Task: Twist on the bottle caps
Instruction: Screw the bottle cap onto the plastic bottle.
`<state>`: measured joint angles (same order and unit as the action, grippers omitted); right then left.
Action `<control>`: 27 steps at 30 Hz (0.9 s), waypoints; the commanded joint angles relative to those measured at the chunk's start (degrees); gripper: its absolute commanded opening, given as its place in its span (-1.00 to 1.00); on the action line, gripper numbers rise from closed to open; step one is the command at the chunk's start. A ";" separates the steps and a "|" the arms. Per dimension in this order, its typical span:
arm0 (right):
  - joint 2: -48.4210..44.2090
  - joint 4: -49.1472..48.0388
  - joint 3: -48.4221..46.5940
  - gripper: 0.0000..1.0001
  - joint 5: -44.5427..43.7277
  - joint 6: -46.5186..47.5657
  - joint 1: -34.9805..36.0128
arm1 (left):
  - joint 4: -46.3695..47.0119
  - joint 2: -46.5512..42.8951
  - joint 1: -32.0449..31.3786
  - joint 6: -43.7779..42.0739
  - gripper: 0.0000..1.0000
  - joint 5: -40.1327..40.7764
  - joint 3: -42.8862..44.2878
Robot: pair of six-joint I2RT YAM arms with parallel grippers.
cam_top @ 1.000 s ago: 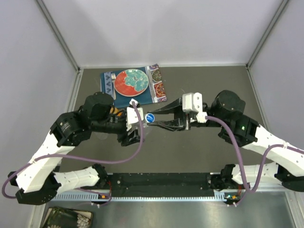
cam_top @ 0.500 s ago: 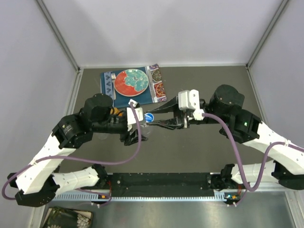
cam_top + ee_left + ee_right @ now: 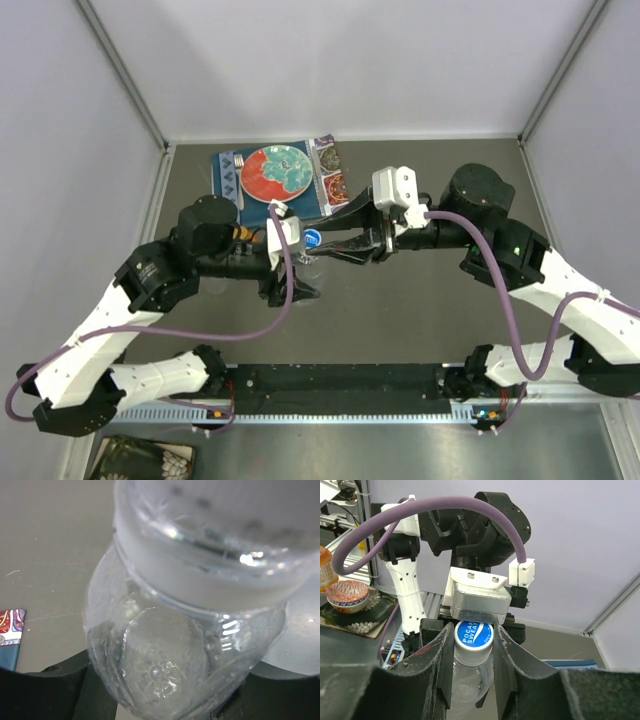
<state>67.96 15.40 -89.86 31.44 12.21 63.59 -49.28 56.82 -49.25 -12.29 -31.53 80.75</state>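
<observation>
A clear plastic bottle (image 3: 470, 682) stands upright between the two arms, and its body fills the left wrist view (image 3: 165, 645). My left gripper (image 3: 165, 702) is shut on the lower part of the bottle, its dark fingers (image 3: 50, 690) on either side. A white bottle cap (image 3: 474, 635) with a blue printed top sits on the bottle's neck. My right gripper (image 3: 472, 647) is shut on this cap, one finger on each side. From above, the cap (image 3: 312, 239) shows between my right gripper (image 3: 330, 247) and the left wrist.
A red-and-teal plate (image 3: 277, 172) lies on a blue placemat (image 3: 335, 190) at the back of the table, just behind the grippers. In the right wrist view, an orange bottle (image 3: 324, 570) and a patterned bowl (image 3: 347, 596) sit beyond the table's near edge.
The right wrist has swung left and toward the back, turning around the cap. The bottle and cap shifted slightly with the left gripper.
</observation>
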 commanded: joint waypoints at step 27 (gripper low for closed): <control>10.96 5.08 -1.27 -0.70 -7.89 -18.36 1.09 | 28.09 3.83 2.41 17.91 -1.00 25.31 0.29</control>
<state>73.21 6.94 -93.10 15.44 1.69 62.04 -38.30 57.76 -48.10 1.19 -9.63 81.47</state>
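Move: The plastic bottle is in the left hand's grip, its middle about at the hand point. The bottle cap, already on the neck, sits some 10 cm above the left hand, 2 cm ahead and 2 cm to its right, right between the right fingertips. From the left hand the orange bottle stands about 18 cm ahead, 15 cm left and 28 cm below; the plate, about 42 cm ahead, 10 cm left and 30 cm below. Forward and up together, both hands carry the capped bottle about 7 cm out over the table towards the plate and roughly 3 cm higher, the climb ending a little before the forward travel. The left hand, still gripping the body, turns some 25 degrees counter-clockwise, while the right keeps its pinch on the cap and turns some 15 degrees clockwise, drifting slightly left; neither gripper changes its opening. ##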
